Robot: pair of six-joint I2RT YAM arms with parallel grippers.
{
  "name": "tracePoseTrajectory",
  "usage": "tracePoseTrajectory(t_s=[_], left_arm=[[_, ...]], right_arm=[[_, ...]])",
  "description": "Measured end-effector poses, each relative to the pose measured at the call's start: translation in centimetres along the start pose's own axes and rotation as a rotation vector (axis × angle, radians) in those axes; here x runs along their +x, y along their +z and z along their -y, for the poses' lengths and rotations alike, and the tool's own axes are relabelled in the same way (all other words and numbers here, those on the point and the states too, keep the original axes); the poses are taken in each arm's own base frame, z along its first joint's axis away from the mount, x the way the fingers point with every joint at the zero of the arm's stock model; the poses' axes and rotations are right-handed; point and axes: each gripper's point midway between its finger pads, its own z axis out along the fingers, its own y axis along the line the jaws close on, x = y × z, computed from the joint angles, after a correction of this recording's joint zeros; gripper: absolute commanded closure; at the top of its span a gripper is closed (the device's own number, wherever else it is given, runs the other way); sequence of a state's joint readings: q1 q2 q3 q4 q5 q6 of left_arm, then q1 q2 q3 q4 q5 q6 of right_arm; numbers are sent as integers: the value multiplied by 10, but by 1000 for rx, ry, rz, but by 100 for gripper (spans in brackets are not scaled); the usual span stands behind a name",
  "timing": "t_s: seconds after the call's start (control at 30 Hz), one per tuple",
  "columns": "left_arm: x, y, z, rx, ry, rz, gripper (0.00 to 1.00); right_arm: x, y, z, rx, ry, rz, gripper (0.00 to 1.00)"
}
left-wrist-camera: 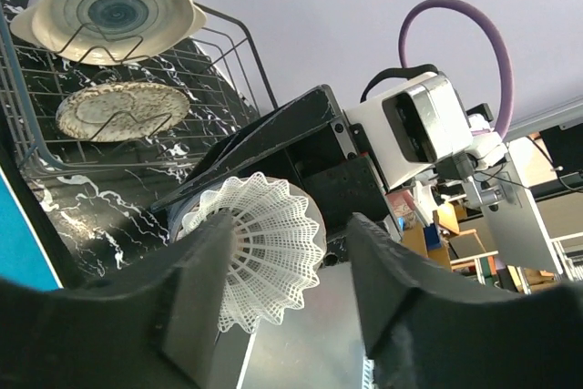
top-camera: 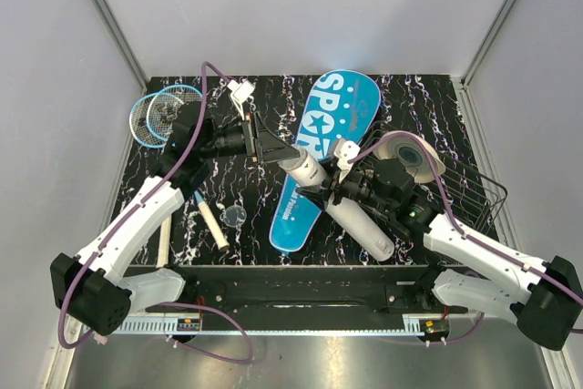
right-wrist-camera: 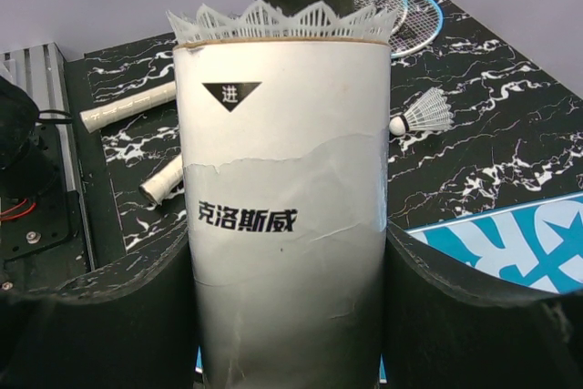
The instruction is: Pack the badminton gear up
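Observation:
The long white tube (top-camera: 351, 211) lies slanted over the blue "SPORT" cover (top-camera: 323, 125), and my right gripper (top-camera: 339, 187) is shut on it. In the right wrist view the tube (right-wrist-camera: 282, 225) fills the space between the fingers. A white mesh shuttlecock (right-wrist-camera: 282, 20) sticks out of the tube's mouth. My left gripper (top-camera: 273, 150) is at that mouth with its jaws open. Its left finger (left-wrist-camera: 196, 289) is against the shuttlecock's skirt (left-wrist-camera: 269, 248) and the right finger stands apart. Another shuttlecock (top-camera: 235, 216) lies on the table. Two light-blue rackets (top-camera: 164, 114) lie at the back left.
A black wire basket (top-camera: 478, 193) stands at the right edge, holding round discs (top-camera: 410, 157). The rackets' white handles (top-camera: 211, 225) reach toward the near left edge. The table is black marble-patterned, with white walls round it.

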State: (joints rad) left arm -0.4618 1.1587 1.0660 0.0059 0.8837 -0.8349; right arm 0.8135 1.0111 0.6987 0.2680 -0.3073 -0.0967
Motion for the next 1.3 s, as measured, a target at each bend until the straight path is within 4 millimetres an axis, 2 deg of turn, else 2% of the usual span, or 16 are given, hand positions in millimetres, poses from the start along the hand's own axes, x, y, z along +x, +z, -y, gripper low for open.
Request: tracePoseTrajectory(t_s=[0.07, 0.17, 0.3, 0.5, 0.7, 0.97, 1.1, 1.2, 1.27, 1.3], left_arm=[[0, 1, 1, 11, -3, 5, 32], [-2, 1, 4, 28, 3, 10, 28], [-1, 2, 7, 49, 5, -1, 27], [10, 11, 0, 54, -29, -52, 24], [22, 20, 8, 120, -18, -59, 21], [23, 20, 7, 101, -11, -86, 17], [14, 13, 9, 54, 32, -95, 16], [-8, -7, 1, -3, 71, -30, 17], [-23, -21, -8, -47, 79, 24, 20], [-30, -28, -13, -74, 82, 53, 26]], right_arm=[[0, 0, 0, 0, 0, 1, 74], [-1, -1, 0, -1, 0, 3, 74], [0, -1, 0, -1, 0, 2, 75], [1, -1, 0, 0, 2, -3, 74], [7, -2, -2, -7, 8, -24, 75], [10, -3, -2, -6, 11, -34, 74], [9, -2, -2, -9, 9, -29, 74], [9, -2, -3, -10, 9, -30, 74], [10, -2, -3, -13, 9, -31, 74], [10, -2, -3, -15, 9, -31, 74]])
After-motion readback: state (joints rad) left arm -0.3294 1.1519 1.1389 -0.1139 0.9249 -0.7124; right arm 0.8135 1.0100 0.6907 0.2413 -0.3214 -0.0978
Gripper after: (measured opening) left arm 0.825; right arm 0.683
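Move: The shuttlecock standing skirt-out in the mouth of the white tube is just beyond my left fingertips: about 4 cm to the right, 1 cm back and 2 cm lower. The blue SPORT bag lies on the table some 30 cm below my left hand, 18 cm ahead and 12 cm right; the clear round lid lies equally low, 18 cm left and 2 cm back. From my right hand, gripping the tube, the shuttlecock is about 5 cm left, 2 cm ahead and 7 cm up. With the shuttlecock already out of its grip, my left hand opens its fingers wider and follows it to the right and back, about 3 cm and slightly down, towards the tube mouth to push the skirt in. Then it pulls away, left and forward with a little rise, about 7 cm, fingers wide. My right hand keeps hold of the tube and sinks about 1 cm. ##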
